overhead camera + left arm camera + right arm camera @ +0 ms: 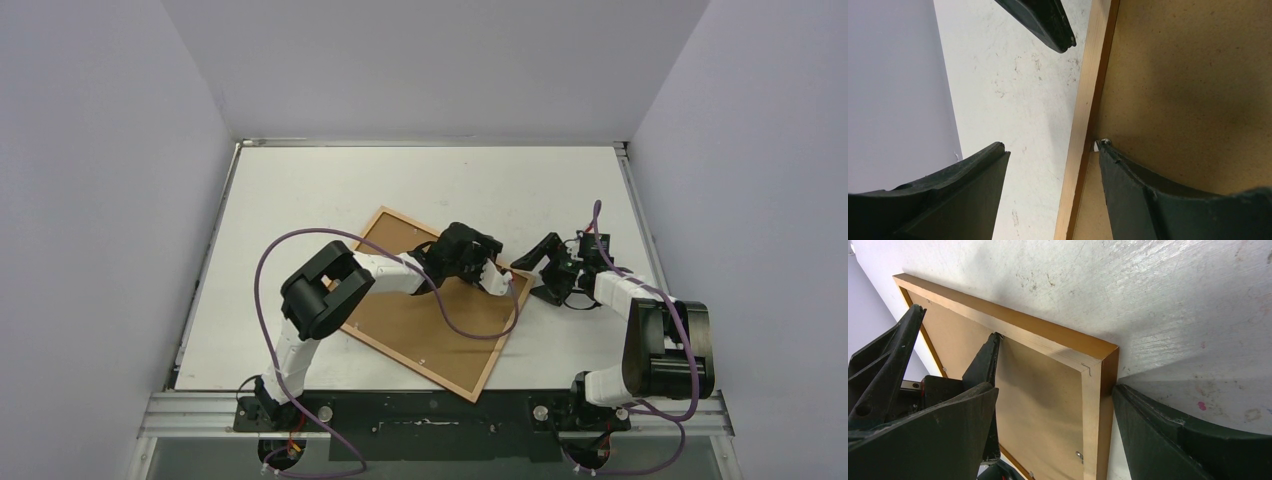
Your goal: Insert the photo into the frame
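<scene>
The frame [410, 365] lies face down and slanted on the white table [300, 180], with a brown backing board [420, 320] filling it. The photo is hidden. My left gripper [490, 275] hovers open over the frame's far-right side. In the left wrist view the left gripper [1050, 146] straddles the moulding [1088, 100], one fingertip at a small metal tab [1105, 142] on the backing. My right gripper [540, 275] stands open at the frame's right corner. In the right wrist view the right gripper [1054, 387] spans the moulding [1093, 405], its outer finger [1148, 435] against the frame's outside edge.
Grey walls enclose the table on three sides. A purple cable loops over the frame from my left arm. More small metal tabs [1079, 456] sit along the backing's edges. The left gripper's fingers [985, 360] stand close beside my right gripper's inner finger.
</scene>
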Controlling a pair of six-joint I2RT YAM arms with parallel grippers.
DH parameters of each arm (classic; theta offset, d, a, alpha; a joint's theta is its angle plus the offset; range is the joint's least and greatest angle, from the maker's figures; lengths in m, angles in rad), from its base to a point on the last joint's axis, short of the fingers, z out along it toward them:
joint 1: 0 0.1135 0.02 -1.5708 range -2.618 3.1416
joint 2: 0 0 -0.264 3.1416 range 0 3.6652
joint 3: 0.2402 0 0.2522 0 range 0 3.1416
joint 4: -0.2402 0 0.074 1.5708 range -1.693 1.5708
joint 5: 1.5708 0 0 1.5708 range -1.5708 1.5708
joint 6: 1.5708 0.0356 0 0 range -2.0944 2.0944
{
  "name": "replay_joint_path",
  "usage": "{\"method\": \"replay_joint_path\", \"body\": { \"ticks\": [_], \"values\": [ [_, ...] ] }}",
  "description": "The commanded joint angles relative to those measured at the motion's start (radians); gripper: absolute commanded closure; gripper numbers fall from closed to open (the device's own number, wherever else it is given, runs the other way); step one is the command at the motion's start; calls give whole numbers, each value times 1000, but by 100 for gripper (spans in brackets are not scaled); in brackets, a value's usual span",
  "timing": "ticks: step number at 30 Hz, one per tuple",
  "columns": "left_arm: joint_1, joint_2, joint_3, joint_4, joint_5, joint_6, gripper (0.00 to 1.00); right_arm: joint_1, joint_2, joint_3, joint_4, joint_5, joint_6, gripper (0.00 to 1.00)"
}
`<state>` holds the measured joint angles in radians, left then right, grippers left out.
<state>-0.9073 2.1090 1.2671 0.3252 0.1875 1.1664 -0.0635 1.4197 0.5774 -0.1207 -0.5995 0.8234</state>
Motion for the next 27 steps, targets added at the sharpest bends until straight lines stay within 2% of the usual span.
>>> {"method": "replay_joint_path", "body": {
  "ticks": [1,12,17,23,27],
  "values": [
    [-9,28,46,18,36,13,34,33,50,-43,-40,34,-5,10],
    [-3,7,81,-8,-24,-43,33,24,38,-18,-66,54,-18,10],
    [56,-62,126,-168,-61,-119,32,26,-20,4,-111,104,-28,10],
    [160,-209,53,-313,-106,-129,32,26,-61,25,-160,157,-59,10],
    [238,-326,50,-523,-100,-202,32,28,-95,80,-213,227,-94,10]
  ]
}}
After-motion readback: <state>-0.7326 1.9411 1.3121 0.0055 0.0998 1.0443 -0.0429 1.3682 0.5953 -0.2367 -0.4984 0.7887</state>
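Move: Roughly 12 cm to the left hand's left and 3 cm farther out, a little below it, lies the next clip on the frame's far rail. The near clip, at this hand's fingertip, is about 3 cm back and 1 cm right; the far-right corner, some 7 cm back and 10 cm right. From the right hand the next clip is about 22 cm left and 12 cm ahead, that corner about 2 cm ahead and 1 cm right. Sliding under 1 cm to the right at the near clip, the left hand then comes off it and sweeps left along the far rail towards the next clip, about 10 cm left, 5 cm forward and 4 cm up, turning some 20 degrees counter-clockwise, its fingers staying apart. Late on, the right hand eases about 1 cm back and right, its fingertip parting from the right rail's outer side. ##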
